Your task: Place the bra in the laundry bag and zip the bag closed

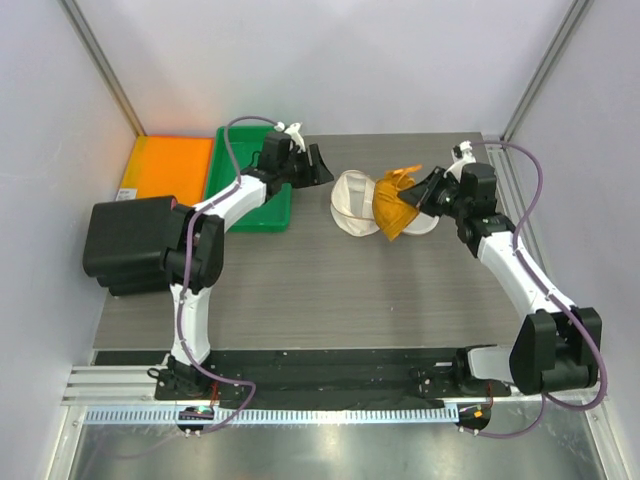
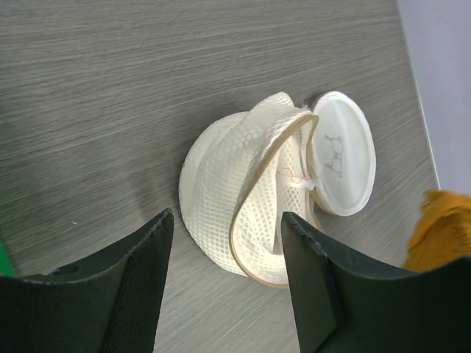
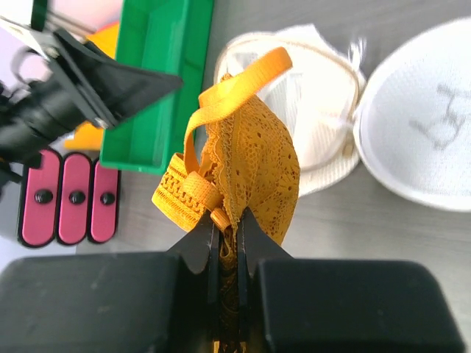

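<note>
The cream mesh laundry bag (image 1: pixel 352 203) lies unzipped near the table's back middle, its round lid (image 2: pixel 341 161) flipped out to the right. The orange lace bra (image 3: pixel 254 158) hangs just right of the bag's opening, above the lid, with my right gripper (image 3: pixel 227 219) shut on its fabric. In the top view the bra (image 1: pixel 393 205) covers part of the lid. My left gripper (image 2: pixel 227 224) hovers open a little left of the bag, the bag's near rim (image 2: pixel 250 254) showing between its fingers, nothing held. In the top view the left gripper (image 1: pixel 318 165) stands apart from the bag.
A green bin (image 1: pixel 250 180) and a flat orange tray (image 1: pixel 168 166) sit at the back left. A black box (image 1: pixel 130 245) stands by the left arm. The box has pink drawer fronts with knobs.
</note>
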Controlling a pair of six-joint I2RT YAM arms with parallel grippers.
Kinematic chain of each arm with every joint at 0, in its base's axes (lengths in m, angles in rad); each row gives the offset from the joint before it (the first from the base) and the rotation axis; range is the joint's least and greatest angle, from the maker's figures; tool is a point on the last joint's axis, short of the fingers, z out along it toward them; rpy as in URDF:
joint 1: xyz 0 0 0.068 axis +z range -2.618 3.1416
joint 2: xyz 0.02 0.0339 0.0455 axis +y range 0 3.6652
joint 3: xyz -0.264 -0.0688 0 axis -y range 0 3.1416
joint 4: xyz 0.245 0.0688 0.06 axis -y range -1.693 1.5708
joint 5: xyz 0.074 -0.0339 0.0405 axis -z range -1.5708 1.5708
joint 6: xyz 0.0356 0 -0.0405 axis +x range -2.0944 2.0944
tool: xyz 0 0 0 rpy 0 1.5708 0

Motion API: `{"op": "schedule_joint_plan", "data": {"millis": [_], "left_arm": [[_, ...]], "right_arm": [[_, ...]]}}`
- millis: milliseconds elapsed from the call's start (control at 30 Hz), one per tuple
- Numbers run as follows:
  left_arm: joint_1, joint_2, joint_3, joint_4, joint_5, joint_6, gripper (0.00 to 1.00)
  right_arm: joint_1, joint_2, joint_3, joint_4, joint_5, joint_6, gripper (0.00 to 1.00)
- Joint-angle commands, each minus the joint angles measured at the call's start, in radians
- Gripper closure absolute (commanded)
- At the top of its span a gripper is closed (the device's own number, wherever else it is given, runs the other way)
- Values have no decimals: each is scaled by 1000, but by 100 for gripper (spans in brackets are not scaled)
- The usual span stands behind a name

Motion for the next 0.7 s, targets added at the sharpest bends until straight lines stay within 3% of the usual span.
{"op": "schedule_joint_plan", "data": {"millis": [0,200,367,467,600,667], "left_arm": [[0,52,99,-33,75,50,41],[3,130,104,-21,168,26,50],[5,173,141,-67,162,27,53],[5,196,173,-74,201,24,62],[5,199,169,-59,219,6,86],[5,191,158,-58,228,7,93]], "right_arm": [[-2,54,87,126,25,-19,99],[-2,146,114,261,17,36,99],[4,251,162,335,-6,72,99],[13,307,206,316,2,67,99],[35,338,205,328,34,81,99],[44,355,194,369,55,84,99]]}}
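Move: The laundry bag lies open with its middle about 7 cm to the left hand's right, 1 cm ahead and some 12 cm below; its near rim stands up about 3 cm right, level fore and aft, and 7 cm down. From the right hand, which already holds the bra, the bag is about 13 cm ahead, 11 cm left and 18 cm below. The bag's round mesh end lies about 13 cm ahead of the right hand, 2 cm right, 20 cm down. The laundry bag's upstanding rim is what the left hand sinks onto, going down about 7 cm and drifting 2–3 cm right while the wrist tips slightly down and turns clockwise; its half-open fingers close and pinch the rim. Meanwhile the bra, still gripped by the right hand, is carried some 9 cm forward towards the bag, rising slightly before easing down a little. ##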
